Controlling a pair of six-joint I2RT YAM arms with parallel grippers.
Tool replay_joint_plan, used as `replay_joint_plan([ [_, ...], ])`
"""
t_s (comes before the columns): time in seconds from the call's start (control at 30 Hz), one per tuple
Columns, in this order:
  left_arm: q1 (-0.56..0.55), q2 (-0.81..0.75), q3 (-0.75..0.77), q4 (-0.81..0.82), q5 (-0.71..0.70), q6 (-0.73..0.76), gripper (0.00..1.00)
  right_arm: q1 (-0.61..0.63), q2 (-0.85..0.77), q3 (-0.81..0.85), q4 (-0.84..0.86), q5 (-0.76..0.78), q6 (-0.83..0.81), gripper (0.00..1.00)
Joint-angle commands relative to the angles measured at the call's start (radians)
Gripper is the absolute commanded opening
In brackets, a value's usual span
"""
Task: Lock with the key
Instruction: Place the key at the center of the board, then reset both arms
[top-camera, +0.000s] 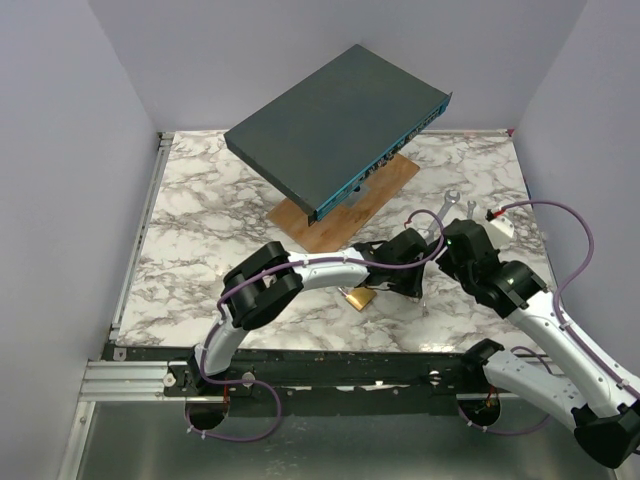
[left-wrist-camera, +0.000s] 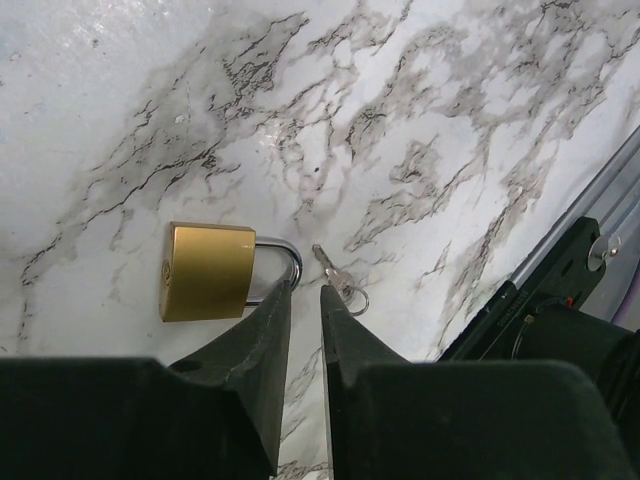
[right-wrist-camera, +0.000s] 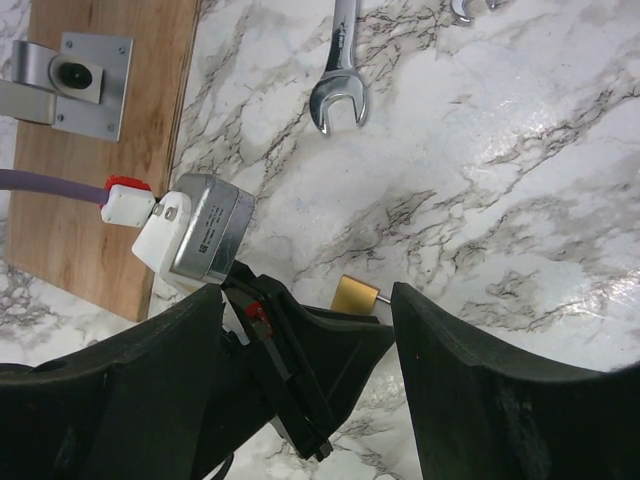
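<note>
A brass padlock (left-wrist-camera: 207, 271) lies flat on the marble table, its steel shackle toward the small silver key (left-wrist-camera: 335, 272), which rests loose on the table beside the shackle. My left gripper (left-wrist-camera: 304, 288) hovers just above them, narrowly open, with nothing between its fingers. From above, a second padlock (top-camera: 358, 298) shows below the left gripper (top-camera: 378, 283). My right gripper (right-wrist-camera: 305, 290) stands wide open and empty close to the right of the left wrist. The padlock (right-wrist-camera: 354, 296) peeks out past the left gripper's black body.
A dark grey box (top-camera: 335, 125) stands tilted on a metal bracket (right-wrist-camera: 85, 70) fixed to a wooden board (top-camera: 385, 185) at the back. Two wrenches (top-camera: 447, 205) lie right of the board, one wrench (right-wrist-camera: 340, 70) ahead of my right gripper. Purple cables trail from both arms.
</note>
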Motion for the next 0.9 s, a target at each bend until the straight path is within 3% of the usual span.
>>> replay_joint_plan([
  [0.0, 0.001, 0.004, 0.013, -0.016, -0.028, 0.026, 0.18, -0.003, 0.003, 0.036, 0.001, -0.004, -0.013, 0.71],
  [0.2, 0.000, -0.124, -0.107, 0.055, -0.046, 0.056, 0.31, -0.004, 0.003, 0.059, -0.010, 0.000, -0.015, 0.75],
  [0.4, -0.007, -0.343, -0.246, 0.073, -0.056, 0.106, 0.56, -0.003, 0.003, 0.116, -0.027, 0.010, -0.028, 0.88],
  [0.5, -0.025, -0.465, -0.268, 0.000, -0.090, 0.161, 0.70, -0.004, -0.009, 0.152, -0.025, 0.012, -0.036, 0.93],
  [0.57, -0.038, -0.551, -0.281, -0.048, -0.119, 0.192, 0.74, -0.003, -0.013, 0.182, -0.020, 0.013, -0.045, 0.98],
  [0.6, -0.038, -0.595, -0.284, -0.080, -0.131, 0.198, 0.82, -0.002, -0.014, 0.201, -0.017, 0.015, -0.051, 0.99],
  [0.67, -0.039, -0.676, -0.287, -0.133, -0.159, 0.210, 0.84, -0.002, -0.011, 0.235, -0.008, 0.015, -0.068, 1.00],
  [0.7, -0.039, -0.725, -0.284, -0.159, -0.161, 0.219, 0.96, -0.003, -0.007, 0.253, -0.002, 0.015, -0.081, 1.00],
  [0.87, -0.028, -0.890, -0.208, -0.320, -0.285, 0.245, 0.98, -0.002, 0.041, 0.348, 0.016, 0.006, -0.138, 1.00],
])
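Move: The key already lies free on the marble, just under the left fingertips: about 1 cm back, 2 cm to the right of and 2 cm below that hand. From the left hand, the small padlock sits roughly 2 cm ahead and 2 cm left, the large padlock 1 cm ahead and 13 cm left, and the large wrench some 19 cm ahead and 6 cm right. The right hand has the key about 6 cm back, 3 cm left and 15 cm below. The left hand leaves the key where it lies, first slipping about 3 cm to its left just above the marble as the barely parted fingers spread, then climbing fast to some 22 cm up while going on left and slightly back, fingers opening fully and tipping upward by roughly 25 degrees. The empty right hand also rises, about 11 cm nearly straight up, tipping its fingers up a little as they open from mostly to fully open. ##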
